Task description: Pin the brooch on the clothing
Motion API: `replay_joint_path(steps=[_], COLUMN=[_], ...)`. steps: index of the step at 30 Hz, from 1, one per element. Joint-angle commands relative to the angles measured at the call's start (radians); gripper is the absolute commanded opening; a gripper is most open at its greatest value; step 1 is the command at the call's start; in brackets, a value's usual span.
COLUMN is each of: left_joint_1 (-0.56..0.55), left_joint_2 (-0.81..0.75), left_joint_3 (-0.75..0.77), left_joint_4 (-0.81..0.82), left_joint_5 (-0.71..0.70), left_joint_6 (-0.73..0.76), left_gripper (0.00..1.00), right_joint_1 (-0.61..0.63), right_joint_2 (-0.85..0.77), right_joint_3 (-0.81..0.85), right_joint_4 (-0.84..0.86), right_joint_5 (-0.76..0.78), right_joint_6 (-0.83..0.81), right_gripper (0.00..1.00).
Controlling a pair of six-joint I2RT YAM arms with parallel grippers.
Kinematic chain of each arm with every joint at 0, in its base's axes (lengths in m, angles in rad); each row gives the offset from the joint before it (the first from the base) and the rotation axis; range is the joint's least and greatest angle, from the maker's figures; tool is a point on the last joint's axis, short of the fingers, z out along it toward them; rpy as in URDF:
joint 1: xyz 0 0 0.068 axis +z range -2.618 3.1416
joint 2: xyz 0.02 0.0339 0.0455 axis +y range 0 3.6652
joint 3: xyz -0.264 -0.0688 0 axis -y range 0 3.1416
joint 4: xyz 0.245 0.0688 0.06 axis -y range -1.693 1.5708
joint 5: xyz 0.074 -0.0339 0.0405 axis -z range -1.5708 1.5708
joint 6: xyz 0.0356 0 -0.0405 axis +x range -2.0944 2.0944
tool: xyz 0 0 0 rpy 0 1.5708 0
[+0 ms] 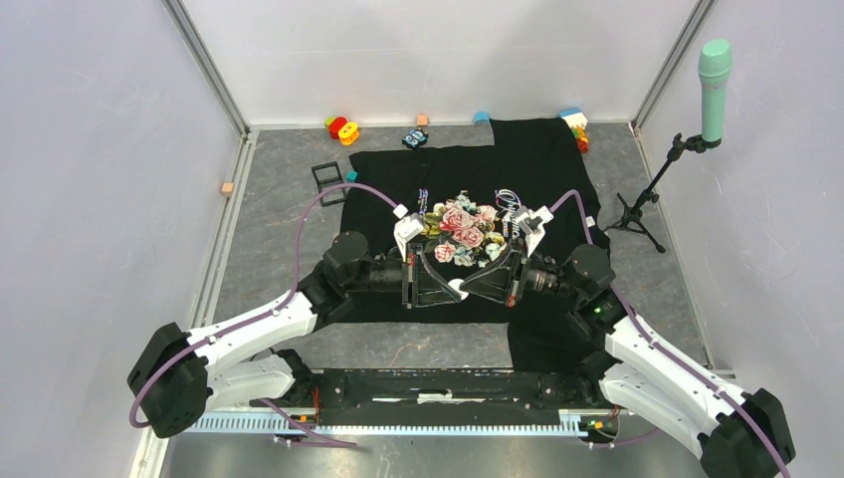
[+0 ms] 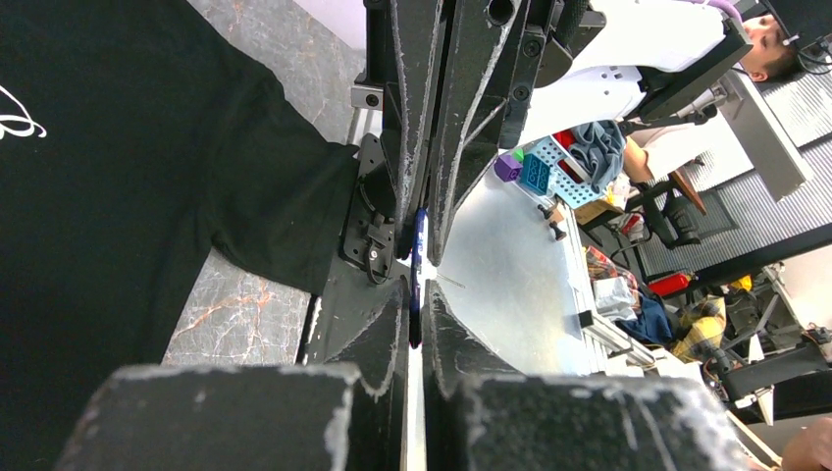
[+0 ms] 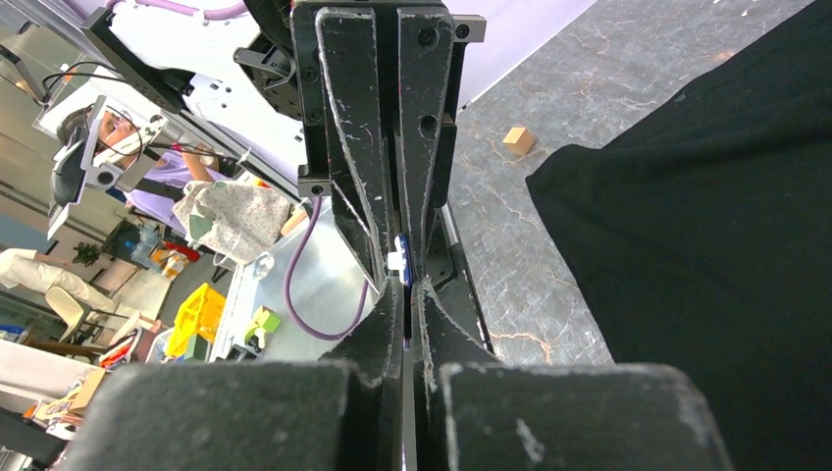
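Note:
The clothing [image 1: 537, 169], a black T-shirt with a rose print [image 1: 460, 231], lies flat on the table. My two grippers meet tip to tip above its near side. The brooch [image 2: 417, 245] is a thin blue disc seen edge-on, pinched between both pairs of jaws. My left gripper [image 1: 448, 287] [image 2: 416, 285] is shut on it from the left. From the right, my right gripper [image 1: 470, 289] [image 3: 407, 285] is shut on it too; there the brooch [image 3: 402, 263] shows as a blue edge with a small white part. Its face shows white between the fingers from above.
A black square frame case [image 1: 327, 175] and a teal cube [image 1: 351, 176] lie left of the shirt. Coloured toys [image 1: 343, 128] and a small toy [image 1: 415, 137] sit along the back wall. An orange cube [image 1: 228, 188] lies far left. A microphone stand [image 1: 657, 189] stands at the right.

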Motion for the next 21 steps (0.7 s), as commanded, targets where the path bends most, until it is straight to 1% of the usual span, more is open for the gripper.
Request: replay_joint_path(steps=[1,2,3,6,7,10,12,14,16,18,21], left_joint_1=[0.002,0.002,0.002,0.002,0.002,0.002,0.002,0.003,0.003,0.004,0.004], left_joint_2=[-0.003,-0.006,-0.008,-0.013,-0.014,-0.014,-0.013,-0.009,-0.007,-0.001,0.025], left_joint_3=[-0.017,-0.019,-0.021,-0.027,-0.027,-0.019,-0.013,-0.013,-0.011,0.005,0.07], left_joint_4=[0.054,0.054,0.054,0.048,0.04,-0.009,-0.056,-0.08,-0.098,-0.148,-0.305], left_joint_5=[-0.022,-0.025,-0.027,-0.043,-0.047,-0.067,-0.093,-0.114,-0.12,-0.136,-0.196], left_joint_6=[-0.023,-0.023,-0.022,-0.02,-0.019,-0.005,0.01,0.014,0.009,0.019,0.069], left_gripper=[0.02,0.02,0.02,0.02,0.02,0.02,0.02,0.02,0.02,0.02,0.02], right_joint_1=[-0.001,-0.001,-0.002,-0.001,-0.002,-0.002,-0.001,-0.001,-0.002,-0.003,-0.006], right_joint_2=[0.001,0.003,0.004,0.004,0.005,0.003,0.009,0.034,0.056,0.072,0.096], right_joint_3=[0.031,0.031,0.032,0.04,0.047,0.092,0.156,0.228,0.284,0.314,0.331], right_joint_4=[0.043,0.04,0.039,0.017,-0.001,-0.146,-0.349,-0.586,-0.714,-0.781,-0.825], right_joint_5=[-0.017,-0.016,-0.016,-0.009,-0.001,0.071,0.187,0.333,0.47,0.566,0.657], right_joint_6=[0.003,0.001,0.0,-0.011,-0.024,-0.118,-0.23,-0.334,-0.395,-0.432,-0.489], right_gripper=[0.0,0.01,0.04,0.19,0.25,0.42,0.53,0.58,0.62,0.64,0.64])
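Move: The brooch is pinched between both hands' fingertips, within about 1 cm of each hand point: to the left hand's right and to the right hand's left. The clothing's flower print lies about 20 cm ahead of either hand, roughly 3 cm to the right and 22 cm below. From the right hand, the white script is about 19 cm ahead and 15 cm right, the small lettering some 27 cm ahead and 7 cm left, both equally low. The brooch stays clamped in the left fingers while the right ones open wide and let go of it; the right hand then speeds away forward over the clothing, some 8 cm, also dropping and drawing right by about 3 cm each, its fingertips swinging forward and dipping about 30 degrees in all. The left hand sinks about 3.5 cm with the brooch, tips dipping slightly. ##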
